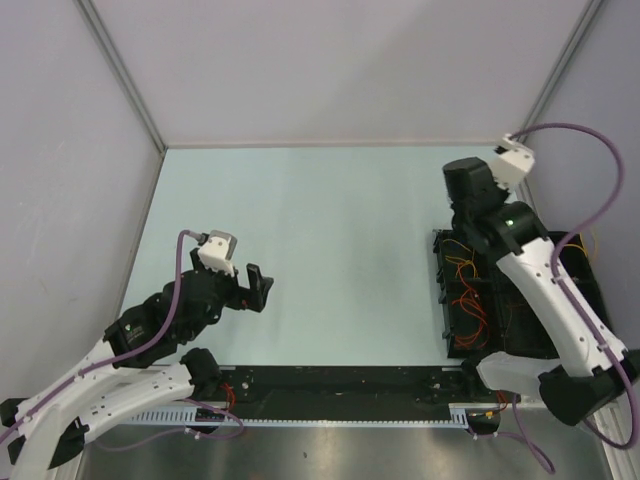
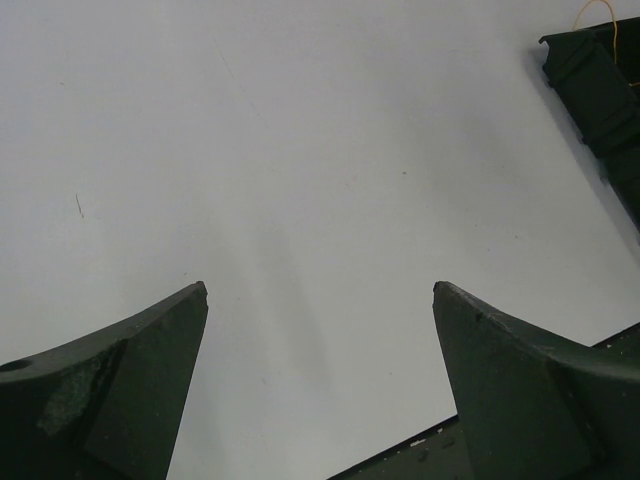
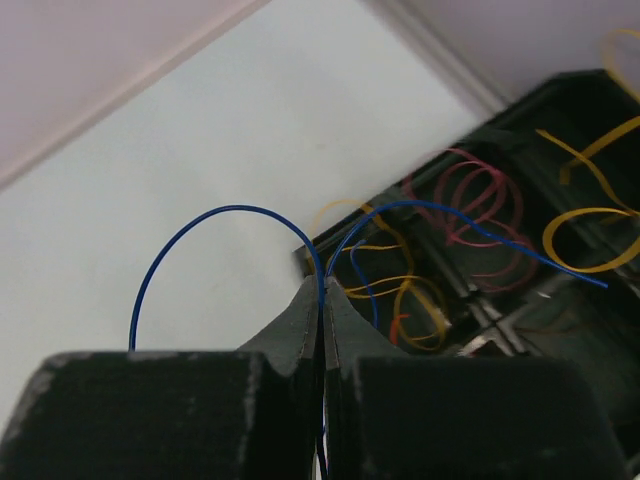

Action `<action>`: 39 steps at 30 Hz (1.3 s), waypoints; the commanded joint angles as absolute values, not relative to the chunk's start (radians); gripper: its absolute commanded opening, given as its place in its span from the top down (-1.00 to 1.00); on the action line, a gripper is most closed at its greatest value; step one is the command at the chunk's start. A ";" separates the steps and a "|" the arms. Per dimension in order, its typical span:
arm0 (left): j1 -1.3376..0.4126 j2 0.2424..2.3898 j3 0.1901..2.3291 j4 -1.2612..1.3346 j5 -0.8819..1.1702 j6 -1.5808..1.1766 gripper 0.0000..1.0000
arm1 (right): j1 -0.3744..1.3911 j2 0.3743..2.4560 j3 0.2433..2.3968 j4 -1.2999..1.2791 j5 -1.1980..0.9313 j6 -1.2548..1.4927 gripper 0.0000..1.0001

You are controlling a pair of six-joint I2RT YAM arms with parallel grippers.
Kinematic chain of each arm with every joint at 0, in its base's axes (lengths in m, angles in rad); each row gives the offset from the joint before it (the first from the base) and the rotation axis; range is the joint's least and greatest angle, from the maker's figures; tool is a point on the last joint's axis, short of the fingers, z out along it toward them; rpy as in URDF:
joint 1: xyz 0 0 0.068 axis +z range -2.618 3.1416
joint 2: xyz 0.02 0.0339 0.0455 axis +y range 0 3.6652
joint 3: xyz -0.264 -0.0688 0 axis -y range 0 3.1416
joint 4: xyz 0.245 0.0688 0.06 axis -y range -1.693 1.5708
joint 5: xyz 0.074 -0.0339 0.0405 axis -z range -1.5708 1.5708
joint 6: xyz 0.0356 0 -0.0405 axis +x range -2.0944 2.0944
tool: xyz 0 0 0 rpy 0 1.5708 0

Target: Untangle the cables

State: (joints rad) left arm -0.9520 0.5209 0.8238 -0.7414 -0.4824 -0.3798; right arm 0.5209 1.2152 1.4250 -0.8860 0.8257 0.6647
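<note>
The cables lie tangled in a black tray [image 1: 443,300] at the right: red coils [image 3: 470,195], orange-yellow loops [image 3: 420,300] and a dark blue cable [image 3: 230,208]. My right gripper [image 3: 323,285] is shut on the blue cable. From the fingertips it arcs out left over the table and right across the tray. From above, orange and red strands [image 1: 468,290] show in the tray beside the right arm. My left gripper [image 1: 255,290] hovers open over bare table at the left, far from the tray, with nothing between its fingers [image 2: 150,350].
A black slotted rail [image 1: 340,385] runs along the near table edge between the arm bases. Grey walls close the table on three sides. The tray's corner [image 2: 600,90] and a yellow loop [image 2: 590,12] show at the top right of the left wrist view.
</note>
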 commanded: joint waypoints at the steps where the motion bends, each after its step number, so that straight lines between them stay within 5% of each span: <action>1: -0.943 0.505 0.818 -0.706 -0.459 -0.350 -1.00 | 0.376 1.137 1.402 -1.083 0.975 0.831 1.00; 18: -0.945 0.486 0.813 -0.699 -0.442 -0.347 -1.00 | -0.193 1.057 1.402 -1.511 1.115 1.310 1.00; 39: -0.945 0.512 0.815 -0.707 -0.454 -0.353 -1.00 | -0.477 1.256 1.351 -1.517 1.195 1.555 1.00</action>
State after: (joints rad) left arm -0.9512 0.4957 0.8135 -0.7204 -0.4572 -0.3649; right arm -0.4587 1.2201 1.3621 -1.3434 1.1221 1.4315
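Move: The right hand holds the blue cable high above the bin's far left part. The near right compartment it is going to lies about 28 cm to its right, 13 cm back and 28 cm below. At that same depth, the yellow cable is straight right some 25 cm, the red cable 17 cm right and 5 cm ahead, and the orange cable 5 cm right and 11 cm back. From the left hand, the compartment is roughly 68 cm right, level with it and 22 cm lower. With its fingers still shut on the blue cable, the right hand sweeps it right by close to 30 cm and back by nearly 20 cm over the bin, from the far left part towards the near right compartment, while the wrist swings clockwise some 85 degrees until the fingers point to the robot's right and still slant down. It stays at about the same height for most of the way, and only as the sideways travel slows does it begin to sink, by some 3 cm, with the grip unchanged. ##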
